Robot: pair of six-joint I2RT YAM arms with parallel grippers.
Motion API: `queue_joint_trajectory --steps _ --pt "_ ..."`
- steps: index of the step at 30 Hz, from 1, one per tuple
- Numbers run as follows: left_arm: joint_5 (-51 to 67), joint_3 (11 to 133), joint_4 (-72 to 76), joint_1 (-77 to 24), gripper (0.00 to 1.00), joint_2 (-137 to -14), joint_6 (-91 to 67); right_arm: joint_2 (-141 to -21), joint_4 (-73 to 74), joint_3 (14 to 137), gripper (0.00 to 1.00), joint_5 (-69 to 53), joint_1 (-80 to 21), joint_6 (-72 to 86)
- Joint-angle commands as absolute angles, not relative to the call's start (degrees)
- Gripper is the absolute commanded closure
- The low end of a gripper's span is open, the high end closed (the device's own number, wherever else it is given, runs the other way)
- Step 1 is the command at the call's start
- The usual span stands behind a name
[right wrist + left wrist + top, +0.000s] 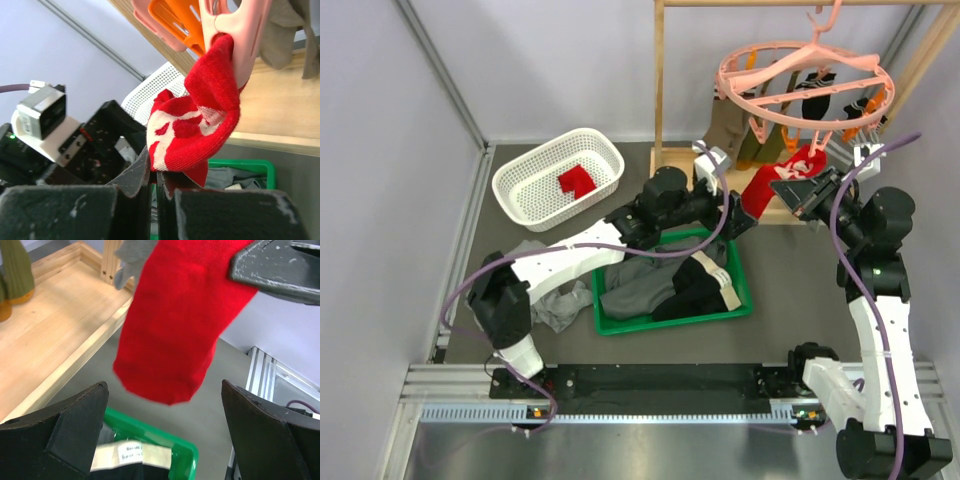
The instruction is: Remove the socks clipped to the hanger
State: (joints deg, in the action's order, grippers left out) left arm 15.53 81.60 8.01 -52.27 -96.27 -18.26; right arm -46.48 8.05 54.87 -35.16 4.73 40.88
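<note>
The pink round hanger [800,75] hangs from the wooden rack, with several socks [790,110] dangling from its clips. One red sock [772,182] with white pattern [200,125] is still held at its top by a pink clip [245,45]. My right gripper [161,175] is shut on this sock's lower part, pulling it sideways. My left gripper [164,390] stands open at the sock's red toe end [172,335], which is between its fingertips [75,430]. In the top view the left gripper [745,215] is right beside the right gripper [792,192].
A white basket [525,175] at the back left holds one red sock [575,181]. A green tray [745,300] with grey and black garments lies under the left arm. The rack's wooden base [55,330] and upright post [660,80] stand close behind.
</note>
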Motion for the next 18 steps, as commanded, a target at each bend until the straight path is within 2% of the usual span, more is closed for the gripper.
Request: queue_joint_trajectory --steps 1,3,5,7,8,9,10,12,13,16,18 --pt "14.77 87.18 12.13 -53.79 0.01 -100.71 -16.44 -45.53 4.22 55.37 1.0 -37.09 5.18 43.5" --pt "13.89 89.37 11.78 -54.14 0.02 -102.3 -16.17 -45.53 4.39 55.37 1.0 -37.53 5.1 43.77" --pt "14.06 90.78 11.17 -54.23 0.14 -104.06 -16.0 -45.61 4.83 55.46 1.0 -37.53 5.18 43.59" --pt "13.89 91.84 11.07 -54.32 0.34 -104.85 -16.0 -45.61 6.15 55.63 1.0 -37.44 5.19 42.81" --pt "13.63 91.93 10.81 -54.32 0.58 -104.77 -16.34 -45.7 7.11 56.16 1.0 -37.35 5.19 42.37" --pt "13.1 91.85 10.64 -54.4 0.65 -104.68 -16.43 -45.88 9.29 56.6 1.0 -37.27 5.1 41.75" --pt "13.01 91.76 10.46 -54.32 0.73 -104.42 -16.44 -45.97 10.97 57.82 0.93 -37.09 5.18 40.36" --pt "13.18 91.41 9.67 -54.4 0.95 -104.15 -16.17 -46.32 14.22 59.58 0.83 -35.43 5.19 38.59" --pt "13.01 91.32 9.32 -54.4 1.0 -103.8 -16.08 -46.49 18.41 61.68 0.72 -34.72 5.19 36.93" --pt "12.92 90.7 8.26 -54.4 1.0 -103.01 -16.08 -47.9 28.25 68.08 0.56 -31.39 5.19 32.81" --pt "12.92 89.65 8.17 -54.4 1.0 -102.48 -16.08 -48.86 33.64 71.7 0.52 -27.87 5.1 30.77"
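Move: The red sock hangs from its pink clip, pinched partway down in my closed right fingers. Its toe end lies about 5 cm right of and 2 cm ahead of my left hand, and some 5 cm left of, 2 cm ahead of and 5 cm below my right. The clip is about 5 cm ahead, 4 cm right and 7 cm above my right hand. From my left hand, the green box's middle lies some 13 cm left, 2 cm back and 27 cm below. I bring my open left hand about 4 cm further right, sinking 2 cm or so and edging forward, until the red sock's toe end sits between the pads, then shut the fingers and pinch it. As they finish closing, my right hand opens nearly halfway and lets go of the sock, barely shifting but tipping down a few degrees. ##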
